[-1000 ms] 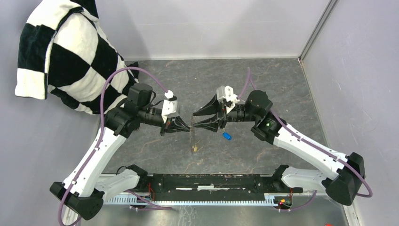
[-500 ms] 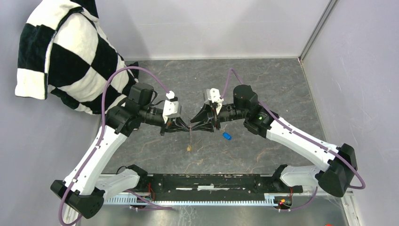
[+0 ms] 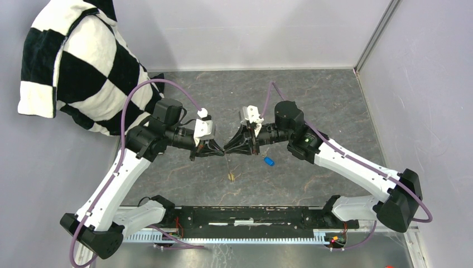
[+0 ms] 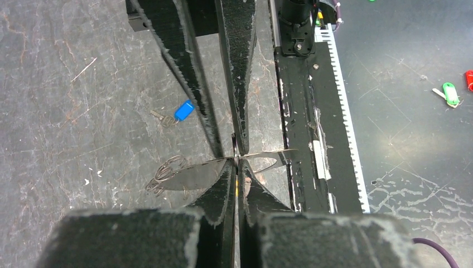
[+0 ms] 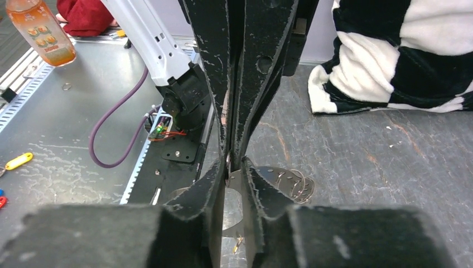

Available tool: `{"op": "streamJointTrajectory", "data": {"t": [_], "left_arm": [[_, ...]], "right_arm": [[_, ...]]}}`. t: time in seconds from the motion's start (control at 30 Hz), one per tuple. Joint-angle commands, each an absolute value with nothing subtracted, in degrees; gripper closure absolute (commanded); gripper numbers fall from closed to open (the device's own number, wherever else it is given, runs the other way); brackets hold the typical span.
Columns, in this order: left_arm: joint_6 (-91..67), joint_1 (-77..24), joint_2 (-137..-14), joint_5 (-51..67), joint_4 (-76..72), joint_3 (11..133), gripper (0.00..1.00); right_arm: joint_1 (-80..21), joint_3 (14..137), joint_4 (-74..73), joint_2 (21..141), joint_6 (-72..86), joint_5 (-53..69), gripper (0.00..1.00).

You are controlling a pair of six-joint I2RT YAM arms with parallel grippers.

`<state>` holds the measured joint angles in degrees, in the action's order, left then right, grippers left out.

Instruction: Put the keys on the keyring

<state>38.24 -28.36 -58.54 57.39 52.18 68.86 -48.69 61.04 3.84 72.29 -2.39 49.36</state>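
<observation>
My left gripper (image 3: pixel 221 149) (image 4: pixel 236 163) is shut on the top of the keyring (image 3: pixel 227 163) (image 4: pixel 195 174) (image 5: pixel 281 176), a thin grey metal loop that hangs edge-on below it, with small wire rings bunched on one side. The yellow-headed key (image 3: pixel 230 177) (image 5: pixel 239 243) dangles at the loop's bottom, well above the table. My right gripper (image 3: pixel 227 149) (image 5: pixel 236 167) meets the left one tip to tip. Its jaws straddle the loop's edge with a narrow gap still showing. The blue-headed key (image 3: pixel 269 161) (image 4: pixel 183 110) lies loose on the table under the right wrist.
A black-and-white checkered cloth (image 3: pixel 72 61) (image 5: pixel 401 50) is heaped at the back left. Grey walls close the back and right sides. The black base rail (image 3: pixel 240 215) runs along the near edge. Beyond the rail lie an orange bottle (image 5: pixel 42 30) and tagged keys (image 4: pixel 449 93).
My right gripper has come left until its tips meet the left gripper's, and its jaws have narrowed round the keyring. The left gripper has held still with the loop.
</observation>
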Motion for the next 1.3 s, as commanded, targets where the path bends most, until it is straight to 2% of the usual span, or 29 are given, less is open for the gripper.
{"op": "streamJointTrajectory", "data": {"t": [0.0, 0.13, 0.2, 0.27, 0.33, 0.4, 0.57, 0.8, 1.0, 1.27], "left_arm": [[40.5, -28.6, -58.8, 57.8, 51.4, 71.1, 0.98], [40.5, -28.6, -59.0, 58.0, 51.4, 71.0, 0.98], [40.2, -28.6, -59.2, 58.3, 51.5, 71.1, 0.98], [39.3, -28.6, -59.5, 58.5, 51.5, 71.4, 0.89], [38.2, -28.6, -59.3, 58.3, 51.5, 71.7, 0.72], [37.3, -28.6, -58.5, 58.2, 51.5, 71.5, 0.63], [33.9, -28.6, -56.1, 59.5, 50.4, 68.7, 0.61], [19.0, -28.6, -53.9, 61.9, 34.8, 62.5, 0.61], [12.1, -28.6, -54.1, 62.8, 25.3, 61.2, 0.51], [6.8, -28.6, -54.1, 67.2, 19.8, 62.0, 0.48]], "right_arm": [[-49.3, 64.1, 6.8, 73.2, -2.1, 50.5, 0.84], [-49.4, 64.0, 7.6, 74.0, -1.6, 51.1, 0.99], [-49.5, 63.8, 8.8, 74.0, -1.1, 50.6, 0.99], [-49.4, 62.2, 11.6, 72.8, -0.1, 48.1, 0.99], [-48.8, 57.8, 20.4, 70.5, 5.1, 46.5, 0.99], [-47.8, 52.3, 30.8, 68.3, 10.7, 45.8, 0.99], [-46.5, 42.1, 53.4, 65.4, 23.7, 42.3, 0.99], [-46.7, 35.4, 74.6, 67.3, 35.6, 38.0, 0.99], [-47.9, 34.3, 80.4, 69.8, 38.2, 37.1, 0.99], [-49.1, 33.9, 84.4, 72.3, 39.8, 36.2, 0.99]]}}
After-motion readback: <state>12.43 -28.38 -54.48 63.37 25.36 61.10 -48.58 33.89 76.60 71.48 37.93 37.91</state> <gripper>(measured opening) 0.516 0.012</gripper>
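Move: My left hand still pinches the small ring on the toothed metal plate's rim. My right fingers already straddle that ring, partly open, with it about 1 cm to the left of the right hand and level. The plate hangs under both hands, its middle some 5 cm below and 1 cm forward of the right hand; the yellow tag dangles about 14 cm straight below it. The blue tag lies on the table, some 6 cm ahead, 15 cm right and 28 cm below. I shut my right fingers on the ring, and only then open my left fingers to about half and let it go. My right hand draws it up about 5 cm, to the right and slightly back, tipping its fingers upward some 35 degrees. My left hand follows, open, about 4 cm up and 2 cm right, its fingers staying on either side of the ring and plate. ##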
